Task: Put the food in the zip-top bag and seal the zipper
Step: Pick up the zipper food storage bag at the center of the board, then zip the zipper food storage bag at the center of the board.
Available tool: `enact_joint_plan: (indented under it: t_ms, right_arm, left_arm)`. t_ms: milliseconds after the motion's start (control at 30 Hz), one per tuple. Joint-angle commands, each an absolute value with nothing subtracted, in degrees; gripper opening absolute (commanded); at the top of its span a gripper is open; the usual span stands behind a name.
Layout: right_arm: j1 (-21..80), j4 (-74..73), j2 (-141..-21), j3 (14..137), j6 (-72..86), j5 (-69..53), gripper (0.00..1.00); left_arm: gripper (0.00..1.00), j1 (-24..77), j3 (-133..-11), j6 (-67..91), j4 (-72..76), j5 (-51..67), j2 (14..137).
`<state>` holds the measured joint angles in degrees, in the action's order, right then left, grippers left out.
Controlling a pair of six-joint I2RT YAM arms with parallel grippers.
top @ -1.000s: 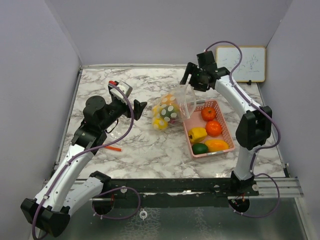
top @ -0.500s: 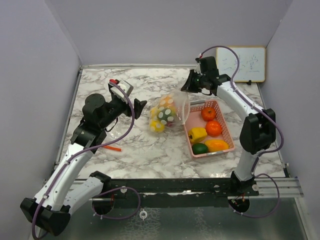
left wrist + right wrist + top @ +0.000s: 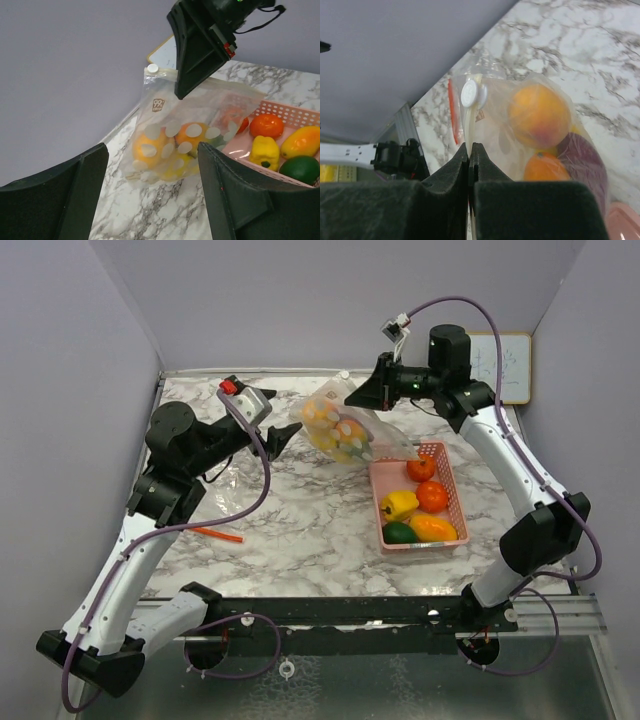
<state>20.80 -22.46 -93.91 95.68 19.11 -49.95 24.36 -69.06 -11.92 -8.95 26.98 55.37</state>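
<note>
The zip-top bag (image 3: 340,426), clear with white dots, hangs lifted off the marble table. My right gripper (image 3: 354,397) is shut on its zipper edge, just below the white slider (image 3: 470,93). Inside the bag I see an orange fruit (image 3: 539,115), a smaller orange one (image 3: 543,167), a dark purple piece (image 3: 582,160) and yellow ones (image 3: 150,147). More food lies in the pink basket (image 3: 375,502): a tomato (image 3: 421,468), an orange (image 3: 433,496), a yellow pepper (image 3: 397,505), a green fruit (image 3: 400,533) and a mango (image 3: 433,530). My left gripper (image 3: 285,438) stands open to the bag's left, not touching it.
An empty clear bag with an orange-red zipper strip lies on the table at the left front. A small whiteboard (image 3: 505,365) leans against the back right wall. Grey walls close the table in at the back and on both sides.
My right gripper has shut on the bag's zipper edge and raised the bag up and toward the back left. My left arm has risen and its jaws have narrowed a little.
</note>
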Motion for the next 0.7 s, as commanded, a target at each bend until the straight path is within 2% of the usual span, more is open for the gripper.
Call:
enact_joint_plan:
  t_ms: [0,267,500,667]
  right_arm:
    - [20.9,-23.4,-91.7,97.9,15.7,-64.3,0.02]
    - [22.5,-27.8,-89.6,99.0,13.8,-72.1,0.02]
    - [25.1,-30.8,-88.1,98.3,11.2,-71.3,0.02]
    - [25.7,-30.9,-87.5,98.8,10.7,-72.8,0.02]
  left_arm:
    - [0.73,24.2,-71.2,-15.2,-11.2,38.1,55.3]
    - [0.74,24.1,-70.3,-10.4,-6.8,44.6,55.0]
    - [0.74,24.1,-71.9,-0.9,-1.8,51.8,59.0]
    - [0.74,24.1,-72.8,5.9,-1.8,51.3,62.4]
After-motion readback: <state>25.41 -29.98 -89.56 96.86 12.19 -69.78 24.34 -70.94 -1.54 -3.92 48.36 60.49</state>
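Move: The slider end of the zipper bag's top edge lies about 8 cm ahead of the open left hand, 10 cm to its right and a touch higher. The food bulges in the bag some 6 cm ahead of the left hand, 11 cm to its right and 9 cm below. From the right hand, shut on the top edge, the slider is about 5 cm ahead and 2 cm left; the basket's middle is roughly 8 cm back, 17 cm right and well below. Backwards, rising slightly, the right hand carries the bag about 10 cm, keeping its pinch on the top edge while swinging some 25 degrees counter-clockwise. The left hand slides right and back about 5 cm towards the slider end at nearly level height, turning clockwise with its fingers still spread; a touch on the bag can't be made out. ##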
